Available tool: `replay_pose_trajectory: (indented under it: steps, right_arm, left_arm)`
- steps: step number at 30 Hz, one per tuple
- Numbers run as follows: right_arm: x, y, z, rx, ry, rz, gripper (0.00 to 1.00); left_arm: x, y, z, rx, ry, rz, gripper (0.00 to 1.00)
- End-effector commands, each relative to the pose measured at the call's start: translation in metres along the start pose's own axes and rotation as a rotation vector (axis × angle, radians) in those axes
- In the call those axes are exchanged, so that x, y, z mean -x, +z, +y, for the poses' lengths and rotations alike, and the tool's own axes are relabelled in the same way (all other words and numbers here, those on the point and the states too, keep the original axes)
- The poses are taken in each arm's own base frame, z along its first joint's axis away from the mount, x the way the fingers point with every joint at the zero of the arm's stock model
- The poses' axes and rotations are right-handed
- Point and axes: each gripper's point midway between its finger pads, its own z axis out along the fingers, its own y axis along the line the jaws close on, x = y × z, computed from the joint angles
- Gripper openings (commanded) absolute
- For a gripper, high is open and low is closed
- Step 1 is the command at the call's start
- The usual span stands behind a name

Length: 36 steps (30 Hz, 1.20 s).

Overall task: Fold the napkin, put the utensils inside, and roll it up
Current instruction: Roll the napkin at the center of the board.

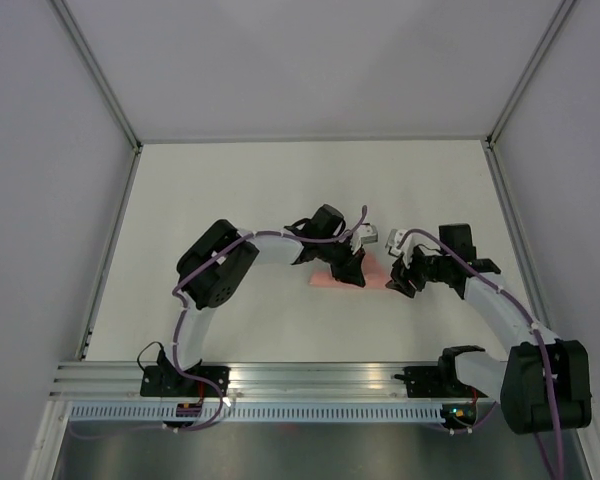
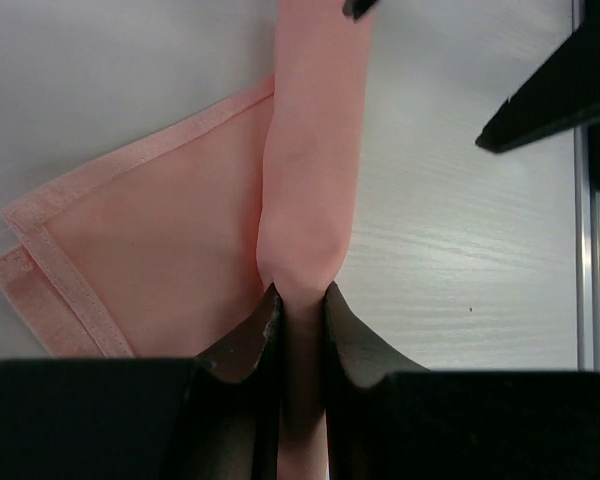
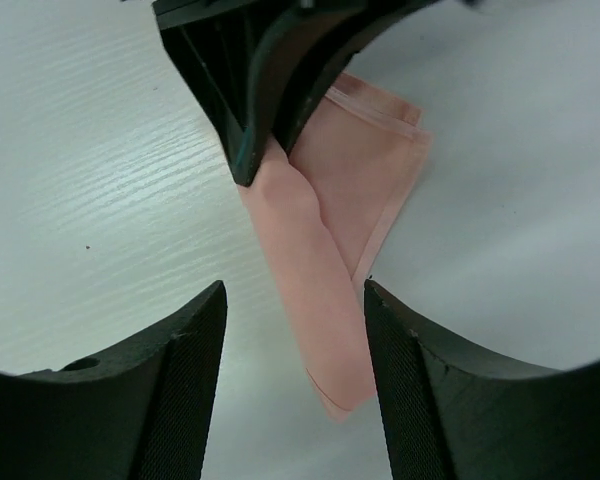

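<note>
The pale pink napkin point(image 1: 376, 273) lies mid-table, mostly rolled into a narrow tube point(image 2: 315, 150) with a flat hemmed corner point(image 2: 150, 240) still spread beside it. My left gripper point(image 1: 348, 266) is shut on the roll point(image 2: 302, 300) near its middle. My right gripper point(image 1: 402, 280) is open, its jaws on either side of one end of the roll without touching it. The left gripper point(image 3: 250, 90) shows at the top of the right wrist view. The utensil stick is not visible in any view.
The white table top point(image 1: 280, 190) is enclosed by pale walls at the left, back and right. A metal rail point(image 1: 310, 380) runs along the near edge between the arm bases. A dark part of the right arm point(image 2: 550, 95) crosses the left wrist view.
</note>
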Motion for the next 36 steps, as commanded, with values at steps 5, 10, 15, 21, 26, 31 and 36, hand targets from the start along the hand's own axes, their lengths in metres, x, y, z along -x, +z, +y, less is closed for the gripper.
replay_pose_trajectory:
  steps: [5, 10, 15, 21, 26, 31, 36]
  right_arm:
    - [0.018, 0.031, 0.005, -0.117, -0.323, -0.032, 0.65]
    - [0.007, 0.051, 0.008, -0.120, -0.361, 0.021, 0.65]
    - [0.005, 0.069, 0.014, -0.111, -0.398, 0.067, 0.65]
    - [-0.005, 0.084, 0.020, -0.100, -0.424, 0.124, 0.61]
    - [-0.014, 0.089, 0.020, -0.094, -0.416, 0.163, 0.37]
    - [-0.021, 0.090, 0.024, -0.062, -0.404, 0.193, 0.29]
    - [-0.024, 0.093, 0.029, -0.016, -0.392, 0.212, 0.25]
  left_arm:
    - [-0.125, -0.005, -0.011, 0.002, -0.409, 0.377, 0.02]
    - [-0.126, -0.008, -0.008, 0.030, -0.485, 0.402, 0.02]
    - [-0.121, -0.010, -0.007, 0.050, -0.525, 0.411, 0.02]
    - [-0.111, -0.013, -0.009, 0.072, -0.555, 0.401, 0.11]
    - [-0.101, -0.017, -0.007, 0.103, -0.558, 0.382, 0.23]
    - [-0.075, -0.024, -0.007, 0.136, -0.556, 0.305, 0.38]
    - [-0.035, -0.036, -0.005, 0.162, -0.540, 0.152, 0.47]
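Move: Some 7 cm to the right hand's left, level with it in reach and about 7 cm below, lies the right half of the napkin roll. The left fingers already grip that roll, about 4 cm further left than this part, so it sits 4 cm to the left hand's right. The still unrolled flap spreads over the board beyond the roll, its middle about 5 cm ahead and 8 cm left of the right hand, again some 8 cm down. Twisting the pinched roll forward, top away from the base, by some 20 degrees, the left hand keeps it down on the board and eases slightly back and left. Meanwhile the open right hand sweeps about 7 cm left and as far down, rolling its wrist, and pinches the roll close beside the left fingers. Then the left fingers open and start drawing off leftward. ##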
